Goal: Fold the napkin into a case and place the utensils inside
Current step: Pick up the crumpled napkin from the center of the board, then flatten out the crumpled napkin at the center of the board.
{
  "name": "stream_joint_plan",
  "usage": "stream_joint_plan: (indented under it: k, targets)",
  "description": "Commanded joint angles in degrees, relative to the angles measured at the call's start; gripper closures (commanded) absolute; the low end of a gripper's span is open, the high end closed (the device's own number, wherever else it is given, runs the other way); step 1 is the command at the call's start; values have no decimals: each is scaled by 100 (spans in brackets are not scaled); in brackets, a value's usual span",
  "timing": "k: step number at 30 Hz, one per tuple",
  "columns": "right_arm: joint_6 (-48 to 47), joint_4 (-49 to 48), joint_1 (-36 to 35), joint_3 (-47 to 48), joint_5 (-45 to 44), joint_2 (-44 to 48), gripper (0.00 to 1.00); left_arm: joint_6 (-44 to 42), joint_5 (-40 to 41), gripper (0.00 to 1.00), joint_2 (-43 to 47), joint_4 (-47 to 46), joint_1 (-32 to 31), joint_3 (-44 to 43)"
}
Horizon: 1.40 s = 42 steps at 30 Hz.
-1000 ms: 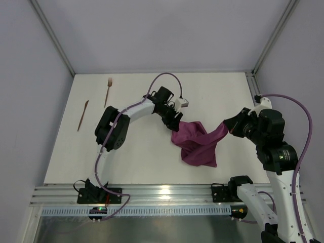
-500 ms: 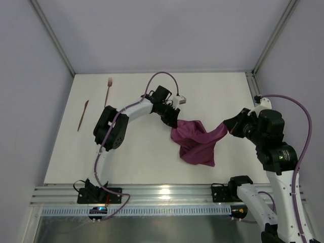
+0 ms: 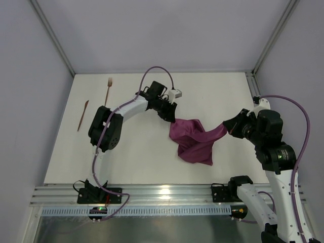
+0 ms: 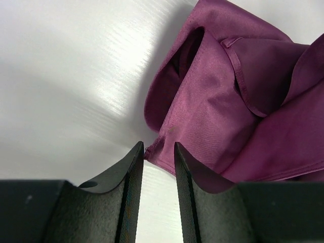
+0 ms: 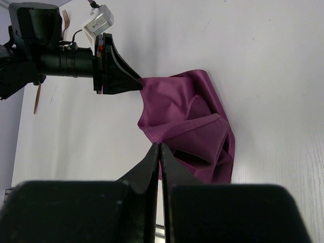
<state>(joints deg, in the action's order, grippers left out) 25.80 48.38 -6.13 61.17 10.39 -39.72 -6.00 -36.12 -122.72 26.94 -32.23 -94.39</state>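
The plum napkin [image 3: 194, 142] lies crumpled right of centre on the white table [image 3: 142, 152]; no case is in view. Its right corner rises to my right gripper [image 3: 228, 128], whose jaws [image 5: 159, 146] are shut on the hem. My left gripper [image 3: 172, 117] sits at the napkin's [image 4: 228, 101] upper-left corner. Its fingertips [image 4: 158, 146] stand a little apart, bare table shows between them, and the cloth edge lies between the tips. The utensils lie at far left: a wooden fork [image 3: 108, 91] and a slim knife [image 3: 82, 115].
Metal frame posts and grey walls bound the table at the back and sides. An aluminium rail [image 3: 162, 195] with the arm bases runs along the near edge. The left arm's cable loops above its wrist.
My left gripper has drawn back up and to the left, and the napkin's left part has slid slightly left with it. The right arm has stayed put, still holding its corner.
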Motion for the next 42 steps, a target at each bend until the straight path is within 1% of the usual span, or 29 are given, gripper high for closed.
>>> stream_joint_plan:
  k: [1,3,5,6,7,8,12,14,16,18,19,20,21,22,23,24,26,27,28,30,31,34,35,36,39,42]
  targets:
    - [-23,-153,24,106,-20,44,96,2,113,68,2,65,-3,-255]
    - [-31,-153,15,106,-20,44,96,-24,149,69,-59,101,-3,-317]
    - [-31,-153,24,89,-20,35,96,-15,140,76,-103,66,-3,-326]
    - [-31,-171,16,80,-20,35,96,54,123,89,-103,40,-3,-334]
    - [-23,-180,24,62,-20,26,96,90,123,96,-95,13,-3,-335]
    - [-23,-180,16,45,-20,35,96,134,105,100,-95,-30,-3,-335]
    - [-14,-241,24,18,-11,0,96,231,35,100,81,100,32,-343]
    - [30,-337,15,-17,41,-79,96,380,-122,100,395,162,120,-282]
    - [91,-583,15,18,147,-315,96,511,-220,100,721,180,435,-90]
    - [127,-882,24,211,331,-553,96,547,-238,100,1283,372,716,-36]
    - [127,-961,16,351,367,-867,96,547,-229,100,1485,487,1031,-53]
    - [118,-1023,15,700,384,-1036,96,478,-212,100,1696,592,1200,-79]
    - [101,-1015,15,912,385,-1203,96,399,-150,100,2116,724,1367,-132]
    - [92,-1006,15,1141,393,-1352,96,302,-106,100,2329,1021,1682,-176]
    - [92,-989,15,1561,419,-1571,96,40,-54,100,2549,1180,1824,-272]
    - [92,-988,15,1730,472,-1652,96,-102,173,100,2986,1339,1947,-299]
    - [127,-936,15,2143,551,-1714,96,-374,385,100,3445,1761,2193,-291]
    - [127,-901,-2,2232,612,-1688,96,-654,482,100,3900,1919,2255,-273]
    - [118,-840,7,2329,630,-1662,96,-779,674,100,4131,2181,2291,-238]
    - [92,-611,7,2514,674,-1461,96,-1024,860,100,4605,2394,2353,-89]
    - [83,-515,-11,2532,727,-1355,96,-1078,1035,100,5060,2482,2361,-36]
    - [170,-190,-2,2444,867,-845,96,-1254,1229,100,5695,2860,2370,114]
    - [223,20,-2,2339,894,-713,96,-1298,1352,100,6037,2991,2370,114]
    - [232,135,-2,2304,912,-416,96,-1342,1440,100,6179,3288,2370,44]
    - [215,663,-2,2355,912,-28,96,-1465,1870,100,6654,3782,2370,-158]
    - [206,1173,-2,2812,815,272,96,-1483,2196,100,6822,4186,2370,-719]
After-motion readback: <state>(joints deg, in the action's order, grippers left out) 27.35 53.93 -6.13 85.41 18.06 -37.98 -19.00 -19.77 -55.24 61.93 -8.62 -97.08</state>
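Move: Between the left hand's open fingertips lies the napkin's loose corner, barely a centimetre below the hand point; from the right hand, which already holds the napkin's other end, that corner is about 15 cm ahead, 20 cm left and 22 cm down. The crumpled bulk lies some 10 cm back and 10 cm right of the left hand, 4 cm lower, and the fork about 17 cm ahead, 35 cm left and 5 cm lower. Pinching the loose corner between its fingertips, the left hand first stays put, then lifts fast, some 35 cm up and 27 cm left away from the right hand, edging forward before swinging back, its fingers tipping up and turning counter-clockwise. The right hand keeps its grip, goes forward about 7 cm and rises 15 cm, then draws back past its start, its fingers tipping up. ##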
